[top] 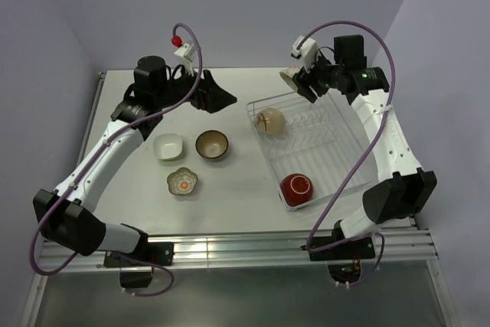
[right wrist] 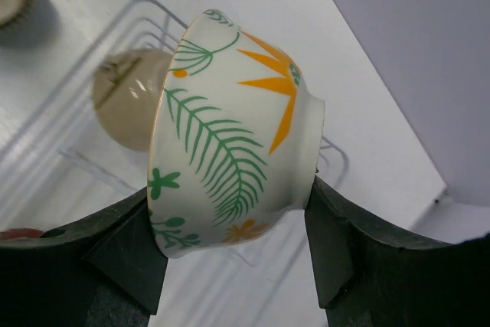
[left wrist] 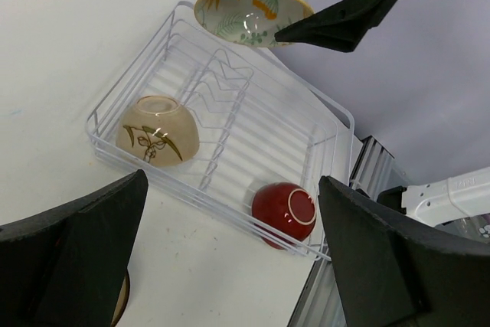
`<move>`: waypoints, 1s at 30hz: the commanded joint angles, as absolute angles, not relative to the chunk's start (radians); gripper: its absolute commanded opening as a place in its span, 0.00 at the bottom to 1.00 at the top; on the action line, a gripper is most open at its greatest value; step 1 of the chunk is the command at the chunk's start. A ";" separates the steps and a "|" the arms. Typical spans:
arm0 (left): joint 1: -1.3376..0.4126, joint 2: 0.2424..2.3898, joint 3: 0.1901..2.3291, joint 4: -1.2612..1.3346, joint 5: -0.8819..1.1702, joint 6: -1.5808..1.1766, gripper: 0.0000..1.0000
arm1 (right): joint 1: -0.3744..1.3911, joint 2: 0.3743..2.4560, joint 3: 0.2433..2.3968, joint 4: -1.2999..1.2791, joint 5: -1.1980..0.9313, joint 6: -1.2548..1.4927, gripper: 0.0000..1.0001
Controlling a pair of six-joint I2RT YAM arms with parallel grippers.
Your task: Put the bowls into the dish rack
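Observation:
My right gripper (top: 297,82) is shut on the cream bowl with orange flowers (right wrist: 230,143), which hangs on its side above the far end of the white dish rack (top: 321,151). In the rack, a beige bowl (top: 269,121) lies upturned at the far left and a red bowl (top: 296,188) at the near end. My left gripper (top: 211,96) is open and empty over the table left of the rack. The white squarish bowl (top: 168,146), dark brown bowl (top: 212,145) and flower-shaped bowl (top: 183,181) sit on the table.
The left wrist view looks across the rack (left wrist: 253,143) to the held cream bowl (left wrist: 253,1), with the red bowl (left wrist: 285,210) against the rack's near wire. Grey walls close in behind and to both sides. The table's metal rail runs along the front.

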State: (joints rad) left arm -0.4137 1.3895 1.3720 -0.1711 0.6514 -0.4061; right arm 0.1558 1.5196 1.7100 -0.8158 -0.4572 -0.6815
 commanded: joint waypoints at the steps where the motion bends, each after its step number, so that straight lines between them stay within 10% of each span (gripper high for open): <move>1: -0.400 1.322 1.348 -0.169 0.617 -0.396 0.99 | 0.138 1.540 1.688 -0.732 -0.333 -0.926 0.00; 30: -0.288 1.269 1.272 -0.218 0.558 -0.325 1.00 | 0.216 1.678 1.374 -0.408 -0.029 -1.428 0.00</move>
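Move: The right hand already grips the floral bowl; the empty slot at the rack's far end lies about 6 cm ahead of this hand, 5 cm to its right and roughly 21 cm below. The upturned tan bowl in the rack is some 9 cm left, 3 cm ahead and 23 cm down; the red bowl is about 22 cm back, 2 cm left and 24 cm down. From the left hand, that slot is roughly 13 cm ahead, 26 cm right and 25 cm below. Downward first of all, by some 14 cm, the right hand takes the floral bowl forward and to the right into the rack's far end, on the far right side of the tan bowl; meanwhile the wrist turns about 45 degrees, swinging the fingers from left-pointing to forward and steeply down, and the grip is kept. The left hand, empty and wide open, draws about 6 cm left, away from the rack. ##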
